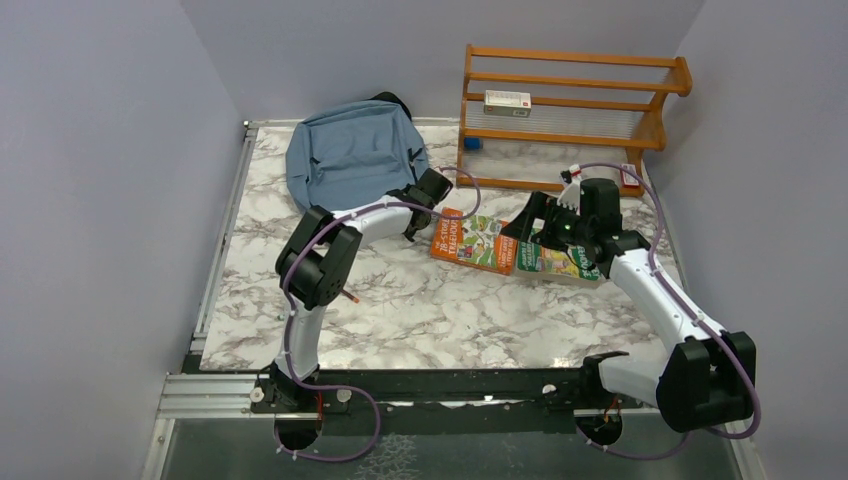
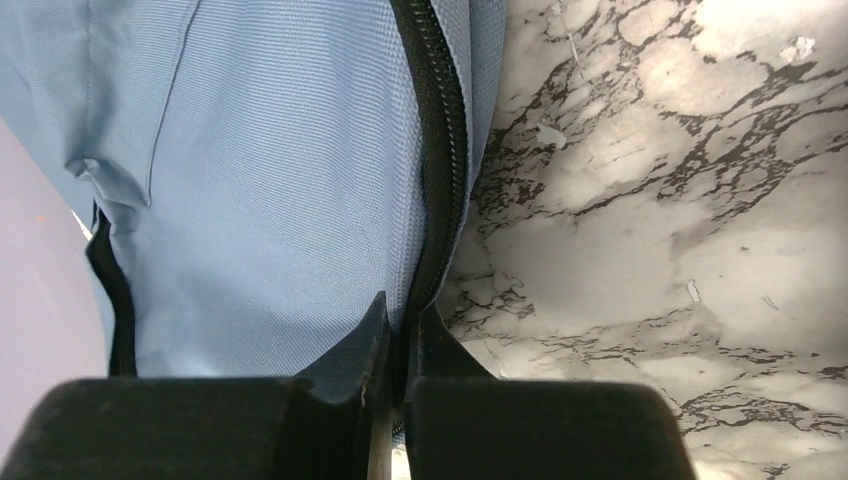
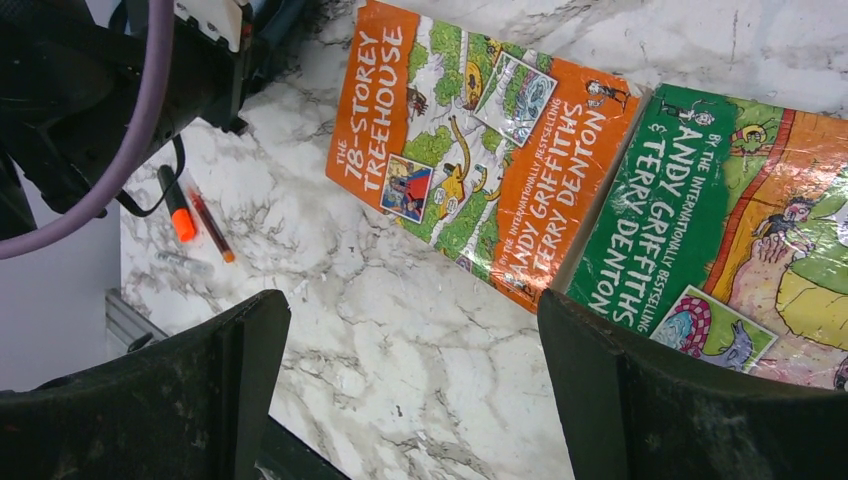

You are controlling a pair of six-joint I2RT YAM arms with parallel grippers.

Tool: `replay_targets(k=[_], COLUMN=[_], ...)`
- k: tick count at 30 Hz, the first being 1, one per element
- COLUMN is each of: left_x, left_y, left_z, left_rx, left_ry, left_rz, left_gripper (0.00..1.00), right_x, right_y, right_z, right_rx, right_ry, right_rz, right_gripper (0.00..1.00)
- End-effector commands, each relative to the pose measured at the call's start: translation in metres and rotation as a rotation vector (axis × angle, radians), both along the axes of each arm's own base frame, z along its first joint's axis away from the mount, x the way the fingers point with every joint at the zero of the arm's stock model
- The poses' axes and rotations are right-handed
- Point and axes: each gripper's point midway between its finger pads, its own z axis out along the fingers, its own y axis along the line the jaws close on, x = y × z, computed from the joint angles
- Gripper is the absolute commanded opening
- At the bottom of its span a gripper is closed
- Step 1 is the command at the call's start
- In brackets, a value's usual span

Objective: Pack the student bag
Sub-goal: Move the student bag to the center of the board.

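Observation:
The student bag lies flat at the back left of the marble table, dusty blue with a dark zipper. My left gripper sits at the bag's right edge. In the left wrist view this gripper is shut on the bag, pinching its black zipper edge between the fingers. An orange paperback and a green one lie side by side at mid-table. My right gripper hovers over them. In the right wrist view it is open over bare marble, near the orange book and the green book.
A wooden rack stands at the back right with a small box on a shelf. An orange marker and a thin pen lie on the marble by the left arm. Grey walls close in on both sides.

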Motion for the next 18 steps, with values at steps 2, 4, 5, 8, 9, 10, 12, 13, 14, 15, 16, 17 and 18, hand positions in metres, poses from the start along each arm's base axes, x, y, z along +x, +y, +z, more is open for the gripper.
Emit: replay_targets(k=[2, 4, 5, 8, 9, 10, 12, 13, 14, 15, 16, 17, 18], left_x=[0.014, 0.018, 0.02, 0.022, 0.022, 0.02, 0.015, 0.011, 0.008, 0.003, -0.002, -0.007, -0.014], left_y=[-0.004, -0.008, -0.011, -0.019, -0.022, -0.025, -0.03, -0.032, -0.033, -0.035, -0.036, -0.038, -0.039], left_z=[0.033, 0.052, 0.061, 0.085, 0.093, 0.098, 0.11, 0.115, 0.121, 0.126, 0.132, 0.138, 0.143], left_rx=[-0.064, -0.112, -0.145, -0.214, -0.229, -0.243, -0.274, -0.291, -0.309, -0.33, -0.351, -0.365, -0.388], left_ry=[-0.046, -0.06, -0.061, -0.05, -0.044, -0.03, -0.005, 0.013, 0.024, 0.038, 0.048, 0.059, 0.073], left_rz=[0.046, 0.057, 0.061, 0.063, 0.06, 0.058, 0.06, 0.064, 0.068, 0.073, 0.075, 0.069, 0.087], left_gripper=[0.0, 0.0, 0.0, 0.0, 0.0, 0.0, 0.0, 0.0, 0.0, 0.0, 0.0, 0.0, 0.0], right_x=[0.007, 0.007, 0.007, 0.006, 0.006, 0.006, 0.005, 0.005, 0.004, 0.003, 0.002, 0.002, 0.001], right_y=[-0.008, -0.012, -0.014, -0.019, -0.02, -0.02, -0.021, -0.022, -0.022, -0.022, -0.023, -0.023, -0.024], right_z=[0.02, 0.021, 0.021, 0.023, 0.023, 0.024, 0.025, 0.025, 0.026, 0.026, 0.026, 0.027, 0.028], right_rx=[-0.017, -0.026, -0.03, -0.031, -0.03, -0.027, -0.024, -0.022, -0.02, -0.021, -0.021, -0.02, -0.02], right_ry=[-0.063, -0.06, -0.06, -0.06, -0.06, -0.059, -0.058, -0.057, -0.056, -0.055, -0.054, -0.056, -0.057], right_rz=[-0.048, -0.073, -0.089, -0.127, -0.138, -0.144, -0.158, -0.163, -0.166, -0.169, -0.174, -0.176, -0.18], right_gripper=[0.98, 0.98, 0.98, 0.98, 0.98, 0.97, 0.97, 0.97, 0.97, 0.97, 0.97, 0.97, 0.97])
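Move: The left gripper already pinches the bag's zipped edge near its near right corner; the bulk of the student bag lies some 13 cm to its left and 14 cm ahead. The board centre is about 6 cm right of this gripper, 6 cm back and 4 cm below; the orange book's middle is roughly 15 cm right and 4 cm back. From the right gripper, the board centre lies about 17 cm left, 5 cm ahead and 15 cm below. Keep the left gripper shut on the zipped edge of the bag and raise it about 9 cm, slowly at first and then faster, easing some 3 cm to the right as it climbs. Roll the wrist roughly 15 degrees so its left side dips. Draw the empty, open right gripper slightly up and right, clear of the books. ##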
